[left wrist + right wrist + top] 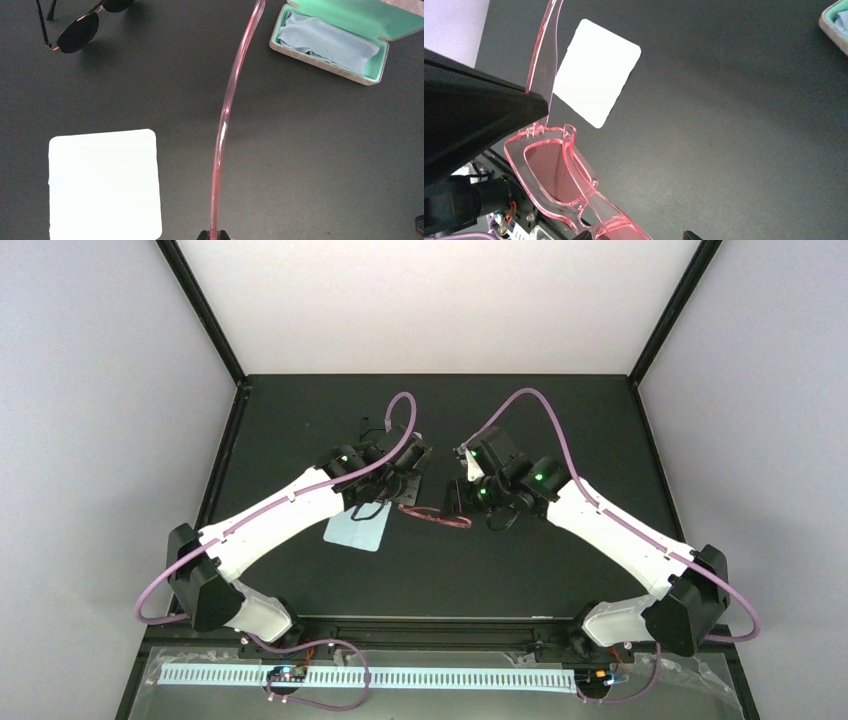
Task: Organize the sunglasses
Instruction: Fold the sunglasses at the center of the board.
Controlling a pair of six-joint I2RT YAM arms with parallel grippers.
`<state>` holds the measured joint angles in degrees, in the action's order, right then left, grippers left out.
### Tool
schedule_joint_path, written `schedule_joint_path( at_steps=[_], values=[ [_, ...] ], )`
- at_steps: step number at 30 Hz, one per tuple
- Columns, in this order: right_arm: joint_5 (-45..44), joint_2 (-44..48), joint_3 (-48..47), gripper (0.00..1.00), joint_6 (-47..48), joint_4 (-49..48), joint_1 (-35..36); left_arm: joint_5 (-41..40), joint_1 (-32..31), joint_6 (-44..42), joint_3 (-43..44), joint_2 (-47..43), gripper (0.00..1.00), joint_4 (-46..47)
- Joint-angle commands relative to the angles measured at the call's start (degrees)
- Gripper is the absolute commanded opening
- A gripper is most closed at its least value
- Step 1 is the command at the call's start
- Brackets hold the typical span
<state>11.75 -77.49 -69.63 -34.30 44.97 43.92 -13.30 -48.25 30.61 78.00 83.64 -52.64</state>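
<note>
The sunglasses are held above the black table between both grippers. Their frame is clear red-pink. In the left wrist view one slim pink arm of the sunglasses runs up from my left gripper, which is shut on it near the hinge. In the right wrist view the sunglasses' front frame and lenses pass between the fingers of my right gripper, which is open. Only the fingertips show at the bottom edge. In the top view the left gripper and right gripper are close together at mid-table.
An open glasses case with mint lining and a blue cloth inside lies far right in the left wrist view. A black dark-lensed pair lies far left. A pale square cloth lies flat under the left arm.
</note>
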Motion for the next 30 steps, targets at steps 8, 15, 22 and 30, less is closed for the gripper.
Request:
schedule_joint_path(
  at_steps=[8,15,22,30],
  values=[
    [-0.2,6.4,1.2,0.62,-0.9,-5.7,0.2,-0.2,-0.4,1.0,2.4,-1.0,0.02,-0.9],
    [-7.7,12.1,1.4,0.94,-8.8,-6.2,-0.7,-1.0,-0.2,5.7,3.1,-3.1,0.02,-4.0],
    [-12.9,20.2,6.7,1.00,-18.4,-10.2,-1.0,-0.1,0.3,13.7,5.7,-4.0,0.01,-6.8],
    [-18.0,27.0,14.7,1.00,-25.5,-18.0,-1.0,0.3,0.6,16.5,10.2,-2.1,0.02,-7.6]
  ],
)
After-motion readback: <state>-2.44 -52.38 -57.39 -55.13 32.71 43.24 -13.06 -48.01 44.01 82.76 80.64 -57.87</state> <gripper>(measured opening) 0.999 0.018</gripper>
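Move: My left hand already pinches the red sunglasses by the temple at their left end; their middle lies about 6 cm to its right and 2 cm back. From my right hand, whose half-open fingers are at their right end, that middle is some 4 cm left. From my left hand the light cloth lies about 11 cm left and 5 cm back, and the black sunglasses 14 cm ahead and 3 cm left. The open case is some 12 cm ahead and 12 cm right of my right hand. I take my right hand off the right end of the red sunglasses, opening its fingers from half to fully wide as it climbs about 9 cm, then swinging about 6 cm right and turning clockwise, away from the frame. Halfway through, my left hand, keeping its pinch on the temple, starts to raise the glasses about 4 cm and turns them some 10 degrees counter-clockwise. ##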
